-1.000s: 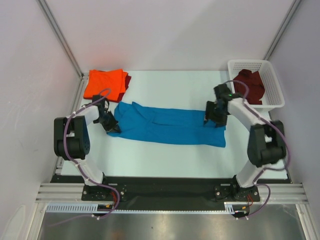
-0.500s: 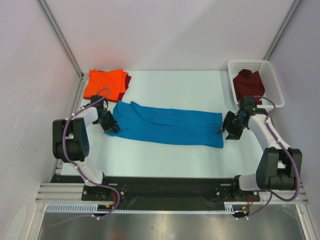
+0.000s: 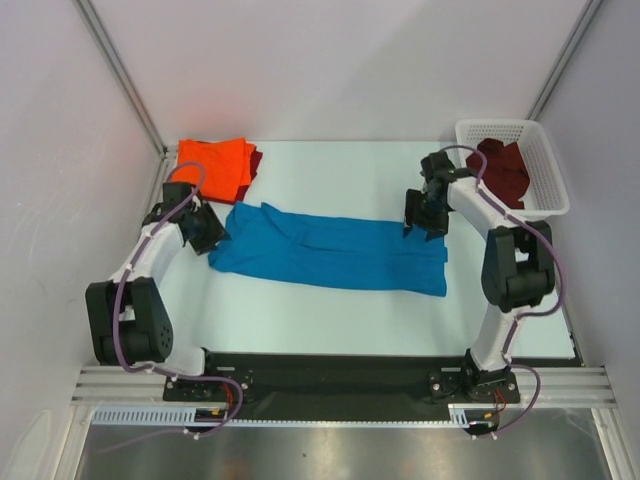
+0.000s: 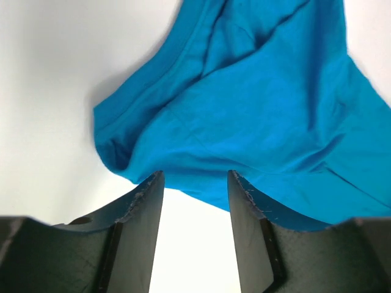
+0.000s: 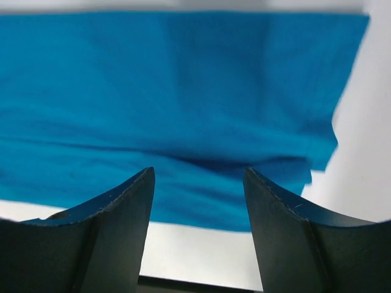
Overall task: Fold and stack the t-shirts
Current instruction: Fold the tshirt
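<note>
A bright blue t-shirt (image 3: 330, 252) lies folded into a long strip across the middle of the table. My left gripper (image 3: 208, 232) is open and empty at its left end; the left wrist view shows the bunched blue cloth (image 4: 256, 104) just beyond the fingertips (image 4: 149, 189). My right gripper (image 3: 418, 220) is open and empty at the strip's far right corner; the right wrist view shows the blue cloth (image 5: 183, 97) ahead of the jaws. An orange t-shirt (image 3: 210, 167) lies folded on a dark red one (image 3: 256, 160) at the back left. Dark maroon shirts (image 3: 501, 170) lie in part of the basket.
A white lattice basket (image 3: 510, 131) stands at the back right corner. Metal frame posts rise at both back corners. The table's white surface (image 3: 330, 310) runs to a black rail at the near edge.
My right gripper swung from the shirt's right end out to the right, then back to the far right corner. My left gripper drew back left and up off the shirt's left end.
</note>
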Robot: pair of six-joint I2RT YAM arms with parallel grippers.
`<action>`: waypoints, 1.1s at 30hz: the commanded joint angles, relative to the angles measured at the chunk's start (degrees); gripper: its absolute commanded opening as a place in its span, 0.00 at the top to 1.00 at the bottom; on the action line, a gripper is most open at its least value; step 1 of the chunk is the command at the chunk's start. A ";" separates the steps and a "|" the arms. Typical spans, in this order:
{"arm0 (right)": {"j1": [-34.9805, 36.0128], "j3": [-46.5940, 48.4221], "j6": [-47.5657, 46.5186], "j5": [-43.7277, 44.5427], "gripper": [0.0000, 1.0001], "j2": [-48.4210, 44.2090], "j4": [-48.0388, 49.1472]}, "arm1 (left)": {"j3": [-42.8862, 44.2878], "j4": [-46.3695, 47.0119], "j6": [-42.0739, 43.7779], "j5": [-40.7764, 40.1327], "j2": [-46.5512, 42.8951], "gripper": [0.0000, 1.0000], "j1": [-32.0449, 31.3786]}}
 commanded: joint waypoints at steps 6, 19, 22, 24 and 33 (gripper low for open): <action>1.54 11.93 -5.21 8.41 0.34 12.28 -3.38 | 1.61 1.64 -6.87 0.41 2.95 0.51 -8.17; 1.46 -0.60 -3.64 10.71 0.34 10.73 1.09 | 5.84 1.91 -13.12 -0.48 19.66 0.49 -13.36; 1.10 -5.27 -2.85 10.97 0.34 9.14 2.32 | 1.99 1.56 -13.03 -1.62 19.76 0.48 -13.28; 0.84 -7.47 -2.06 11.15 0.34 7.38 2.59 | -0.57 2.09 -12.86 -1.71 17.91 0.48 -13.10; -0.30 -15.57 -0.38 11.32 0.33 -0.61 2.24 | -9.28 1.38 -10.66 -2.06 6.32 0.46 -13.01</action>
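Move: The right hand hangs about 7 cm above the blue t-shirt's right end, whose middle lies some 2 cm back and 1 cm to its right. The end's near corner is roughly 11 cm back and 6 cm right, and the white basket 19 cm ahead and 22 cm right. For the left hand, the t-shirt's left part lies about 8 cm to its right, level with it and 8 cm below; the orange stack is some 20 cm straight ahead. With its parted fingers pointing down, the right hand dips forward about 3 cm and sinks onto the t-shirt's right end, tilting some 10 degrees so its left side drops, then, with fingertips on the cloth, drags it back towards the base, the hand coming roughly 7 cm back from its farthest reach and a little to the right. Meanwhile the left hand swings about 8 cm to the right over the t-shirt's left part, comes down 7 cm with its fingers still half open until the tips rest on the cloth, and finally starts to draw back some 2 cm. ##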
